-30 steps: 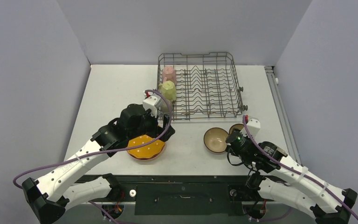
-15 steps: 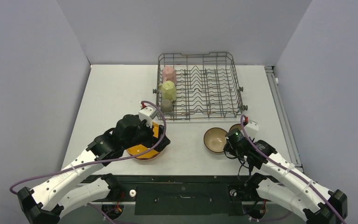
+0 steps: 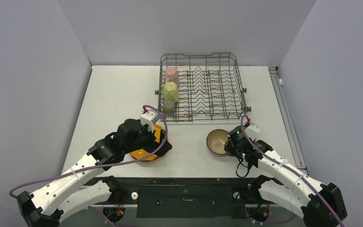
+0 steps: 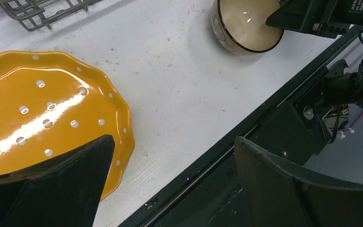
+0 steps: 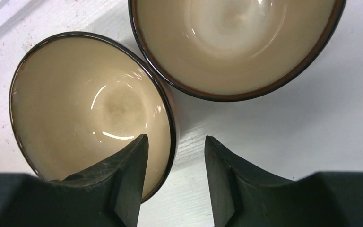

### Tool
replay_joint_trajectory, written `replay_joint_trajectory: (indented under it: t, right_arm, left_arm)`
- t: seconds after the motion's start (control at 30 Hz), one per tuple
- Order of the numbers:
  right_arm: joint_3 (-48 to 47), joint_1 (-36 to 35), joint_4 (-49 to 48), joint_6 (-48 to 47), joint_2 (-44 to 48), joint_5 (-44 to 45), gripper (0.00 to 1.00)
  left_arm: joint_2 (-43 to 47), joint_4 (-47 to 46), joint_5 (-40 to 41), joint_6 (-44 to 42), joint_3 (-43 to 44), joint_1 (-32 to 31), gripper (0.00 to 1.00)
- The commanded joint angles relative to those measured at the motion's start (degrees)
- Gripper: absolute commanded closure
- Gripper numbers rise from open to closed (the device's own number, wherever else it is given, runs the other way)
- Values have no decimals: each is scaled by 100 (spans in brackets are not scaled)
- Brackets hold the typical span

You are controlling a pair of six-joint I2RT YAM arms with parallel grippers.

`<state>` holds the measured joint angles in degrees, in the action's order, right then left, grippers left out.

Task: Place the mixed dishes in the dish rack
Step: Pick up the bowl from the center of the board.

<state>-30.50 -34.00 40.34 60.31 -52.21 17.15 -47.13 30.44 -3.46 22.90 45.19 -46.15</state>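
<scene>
The orange white-dotted plate (image 4: 42, 109) lies near the table's front edge (image 3: 144, 155). My left gripper (image 4: 174, 139) hangs wide open over the plate's right rim, holding nothing; the same gripper (image 3: 159, 142) shows in the top view. Two brown bowls with tan insides stand side by side. My right gripper (image 5: 176, 139) is open astride the right rim of the left bowl (image 5: 90, 109), one finger (image 5: 123, 175) inside it. The other bowl (image 5: 236, 42) lies just beyond. The dish rack (image 3: 217, 90) holds a pink mug (image 3: 171, 74), a yellow mug (image 3: 170, 91) and a small grey cup (image 3: 169, 107).
The black front rail of the table (image 4: 227, 156) runs on the near side of my left gripper. In the top view, one bowl (image 3: 216, 141) shows and my right gripper (image 3: 231, 143) covers the other. Purple cables loop from both wrists. Grey walls close in three sides.
My left gripper has drawn back from the rack towards the near edge, over the orange plate. My right gripper has moved down to the bowls and now straddles one rim.
</scene>
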Motion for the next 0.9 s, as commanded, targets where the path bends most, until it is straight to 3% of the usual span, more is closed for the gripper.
replay_joint_trajectory:
  t: [0.0,0.33,0.47,0.63,0.87]
  right_arm:
    - [117,112,-498,68,-170,-127,57]
    - [365,212,-839,60,-326,-318,70]
    - [399,218,-883,46,-334,-350,80]
    - [436,218,-976,22,-362,-444,100]
    - [448,218,-1051,-25,-331,-550,100]
  left_arm:
    - [160,-97,-21,103,-46,-34,4]
    - [164,-49,70,118,-73,-27,4]
    - [165,-14,131,119,-67,-28,4]
    - [198,-10,135,127,-92,-32,4]
    - [230,-39,62,106,-102,-30,4]
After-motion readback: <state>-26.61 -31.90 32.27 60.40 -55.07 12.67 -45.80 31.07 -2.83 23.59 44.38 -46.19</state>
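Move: The right hand stands over the near right rim of the bowl, whose middle lies about 3 cm ahead, 5 cm to its left and 4 cm below. The second bowl sits roughly 6 cm ahead and 5 cm to the right, at the same height. The dish rack's middle is some 28 cm ahead and 13 cm left. From the left hand, the bowl lies about 4 cm ahead, 21 cm right and 17 cm below. Right hand sinks about 2 cm, easing 1 cm left, and closes its half-open fingers, pinching the bowl's right rim. ##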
